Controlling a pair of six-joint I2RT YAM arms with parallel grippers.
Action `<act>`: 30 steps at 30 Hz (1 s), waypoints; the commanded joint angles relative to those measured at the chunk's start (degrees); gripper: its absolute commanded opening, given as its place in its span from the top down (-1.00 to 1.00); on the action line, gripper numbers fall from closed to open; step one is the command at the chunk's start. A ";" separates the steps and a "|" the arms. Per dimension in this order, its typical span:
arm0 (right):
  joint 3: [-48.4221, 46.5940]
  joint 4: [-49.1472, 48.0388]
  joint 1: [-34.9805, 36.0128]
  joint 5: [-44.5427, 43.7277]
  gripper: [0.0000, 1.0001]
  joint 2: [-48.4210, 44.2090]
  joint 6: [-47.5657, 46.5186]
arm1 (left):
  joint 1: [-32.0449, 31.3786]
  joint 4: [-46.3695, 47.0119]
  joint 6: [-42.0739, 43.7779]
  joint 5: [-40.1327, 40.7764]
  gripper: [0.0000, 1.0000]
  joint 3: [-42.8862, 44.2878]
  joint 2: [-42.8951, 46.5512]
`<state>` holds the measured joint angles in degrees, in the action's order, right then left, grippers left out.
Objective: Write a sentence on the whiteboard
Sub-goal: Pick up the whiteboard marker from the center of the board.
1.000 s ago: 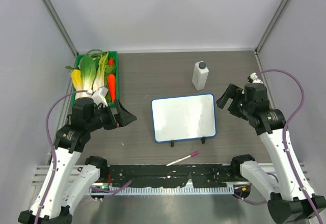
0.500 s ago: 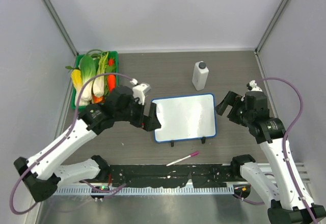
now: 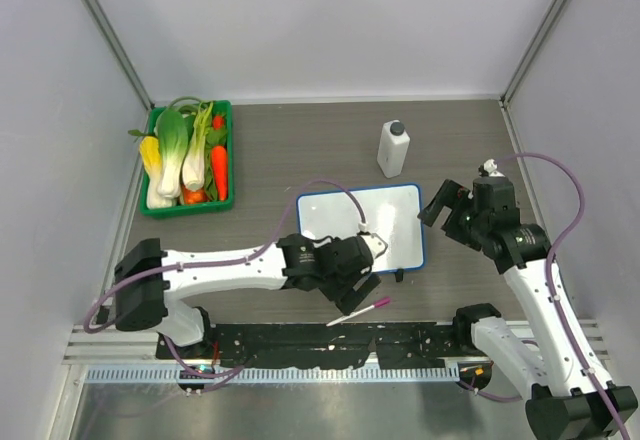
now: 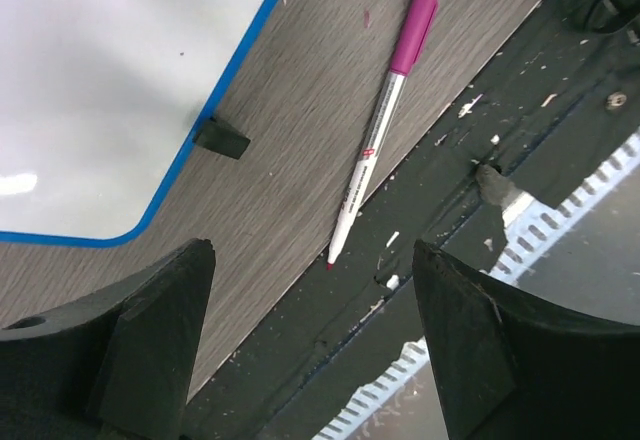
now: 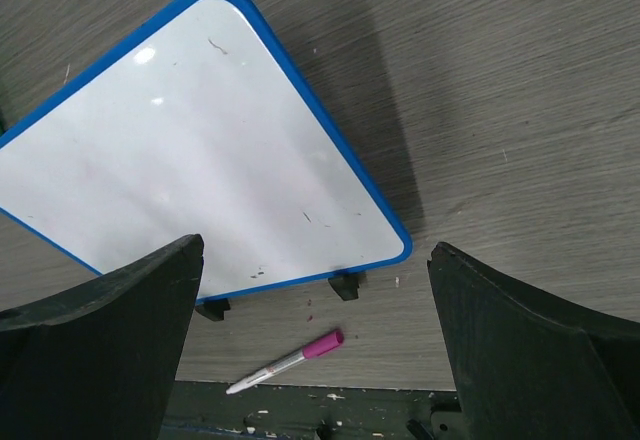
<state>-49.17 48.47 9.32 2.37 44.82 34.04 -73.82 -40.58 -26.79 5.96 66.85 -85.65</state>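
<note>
The whiteboard [image 3: 385, 222] lies flat mid-table, white with a blue rim and two black feet [image 4: 221, 138]. Its face [image 5: 200, 150] bears only faint specks; no sentence shows on it. A marker [image 3: 358, 311] with a magenta cap lies uncapped-end toward the near edge, just in front of the board [image 4: 100, 90]. My left gripper [image 3: 352, 282] hovers open over the marker [image 4: 378, 140], whose tip lies between the fingers [image 4: 312, 250]. My right gripper [image 3: 440, 210] stands open by the board's right edge, nothing between its fingers [image 5: 317, 250]. The marker [image 5: 290, 357] shows there too.
A green tray [image 3: 232, 150] of vegetables stands at the far left. A white bottle [image 3: 393, 149] with a dark cap stands behind the board. A black rail [image 3: 300, 338] runs along the near edge, right by the marker. Grey walls close in left, right and back.
My left arm has swung from beside the vegetable tray across the board's near left corner to above the marker, its jaws narrowing slightly. The right gripper edged toward the board.
</note>
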 commanded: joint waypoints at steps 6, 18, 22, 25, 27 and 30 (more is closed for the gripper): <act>1.79 -1.01 0.17 -1.32 -0.99 -1.13 -0.64 | -4.58 8.58 0.85 2.58 -0.53 -1.46 -6.63; 5.22 -1.88 0.17 -2.02 -0.99 -4.30 0.50 | -4.84 10.17 2.97 -5.42 -0.09 1.09 -16.13; 5.48 -2.32 0.17 -2.20 -0.99 -4.48 0.76 | -4.93 10.08 3.32 -5.69 0.00 2.14 -18.50; 5.22 -2.68 0.17 -2.20 -0.99 -3.95 0.67 | -4.93 9.55 3.32 -5.61 0.16 3.28 -20.52; 4.96 -2.94 0.26 -2.20 -0.99 -3.77 0.50 | -4.93 9.29 3.06 -5.17 0.40 3.90 -21.84; 4.78 -2.85 0.17 -4.39 -0.99 -3.68 0.06 | -4.93 9.20 2.00 -4.03 0.76 4.08 -23.86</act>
<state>-43.38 47.79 9.32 0.54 41.23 34.20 -78.41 -32.01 -24.38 1.41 69.60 -106.59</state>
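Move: The marker's middle lies about 6 cm to the right of my left hand, 2 cm back and some 11 cm below. At that same depth, the whiteboard's left clip is roughly 4 cm ahead and 2 cm to the right, and the whiteboard's middle is about 15 cm ahead and 7 cm to the right. From my right hand the marker is about 15 cm back, 13 cm to the left and 17 cm below. I sink my left hand about 10 cm onto the marker, drifting a few centimetres right and back, while the wrist turns some 15 degrees clockwise and more upright. Its fingers narrow on the way down and shut fastest at the bottom, pinching the barrel near the red band on the tip side. My right hand, open, sinks about 2.5 cm. ##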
